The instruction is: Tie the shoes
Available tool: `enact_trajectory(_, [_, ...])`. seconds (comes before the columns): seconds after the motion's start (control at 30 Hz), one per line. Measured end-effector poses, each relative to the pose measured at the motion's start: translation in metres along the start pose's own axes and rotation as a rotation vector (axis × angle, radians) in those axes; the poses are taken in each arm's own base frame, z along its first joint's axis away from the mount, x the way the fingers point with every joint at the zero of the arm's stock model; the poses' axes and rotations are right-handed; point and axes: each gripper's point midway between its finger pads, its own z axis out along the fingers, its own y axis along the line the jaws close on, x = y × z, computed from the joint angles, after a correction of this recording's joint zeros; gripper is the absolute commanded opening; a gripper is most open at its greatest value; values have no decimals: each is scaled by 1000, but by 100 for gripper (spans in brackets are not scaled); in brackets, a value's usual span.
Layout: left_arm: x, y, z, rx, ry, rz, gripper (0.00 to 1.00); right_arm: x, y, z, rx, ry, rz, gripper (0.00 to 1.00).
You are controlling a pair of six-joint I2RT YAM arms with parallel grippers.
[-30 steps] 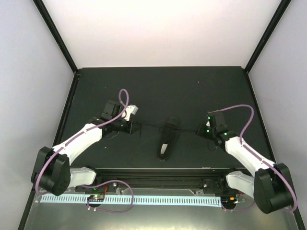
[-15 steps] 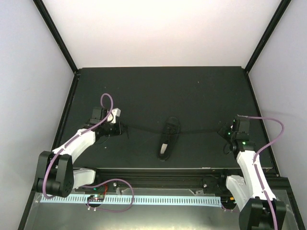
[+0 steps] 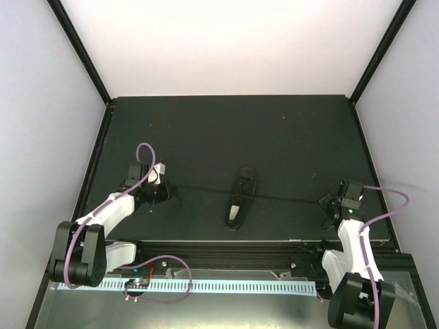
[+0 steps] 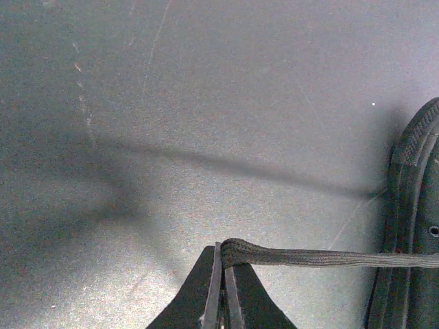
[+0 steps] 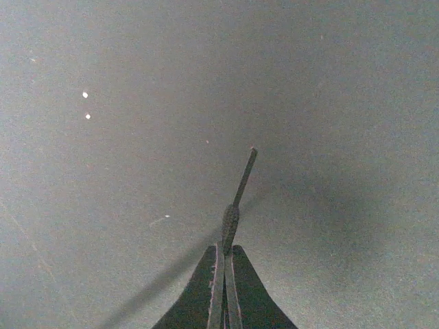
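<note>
The small black shoe (image 3: 241, 199) lies mid-table, its long axis running roughly front to back. A thin black lace runs taut from it to each side. My left gripper (image 3: 167, 188) is shut on the left lace (image 4: 329, 258), which leaves the closed tips (image 4: 223, 248) and stretches right toward the shoe's edge (image 4: 415, 226). My right gripper (image 3: 322, 201) is shut on the right lace; its stiff end (image 5: 241, 181) sticks out past the closed tips (image 5: 224, 248). The shoe is out of the right wrist view.
The shoe sits on a dark mat (image 3: 206, 130). A black rail (image 3: 219, 245) runs along the near edge between the arm bases. White walls stand close on the left and right; black corner posts (image 3: 79, 48) rise at the back.
Both grippers have moved outward, away from the shoe: the left one to the left, the right one to the right and nearer. The laces have been drawn out long and taut.
</note>
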Motion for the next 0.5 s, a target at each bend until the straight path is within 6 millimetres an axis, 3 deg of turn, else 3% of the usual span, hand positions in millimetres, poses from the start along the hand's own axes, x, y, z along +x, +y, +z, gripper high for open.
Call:
enact_trajectory(0.1, [2,2,2,-4,10,-6,11,8,-4,5,3,33,14,2])
enact_trajectory(0.2, [4,1,2,1,19,11,46,10,-1,5,-15,44,15,2])
enact_trajectory(0.27, [8,-2,4,8,33,48,63,8,3,4,-35,40,12,2])
enact_trajectory(0.33, [16,-12,6,23,54,108,70,7,7,2,-60,34,7,2])
enact_trajectory(0.5, [39,-59,12,96,103,339,72,7,18,1,-115,42,-4,2])
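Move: Off to the left hand's right, about 24 cm away and 3 cm back, is the middle of the shoe, a few centimetres lower; the lace knot on it is some 25 cm right and 2 cm back, the pale insole about 22 cm right and 8 cm back. The left fingers still pinch one lace end, pulled taut. From the right hand, gripping the other end, the shoe is roughly 28 cm left and 2 cm ahead. Letting go of its lace end, the left hand opens its fingers wide almost on the spot, then sweeps some 6.5 cm right and a little back towards the shoe, accelerating, rising slightly late on and turning about 20 degrees clockwise. The right hand keeps its pinch on the other end and eases about 1.5 cm left. ##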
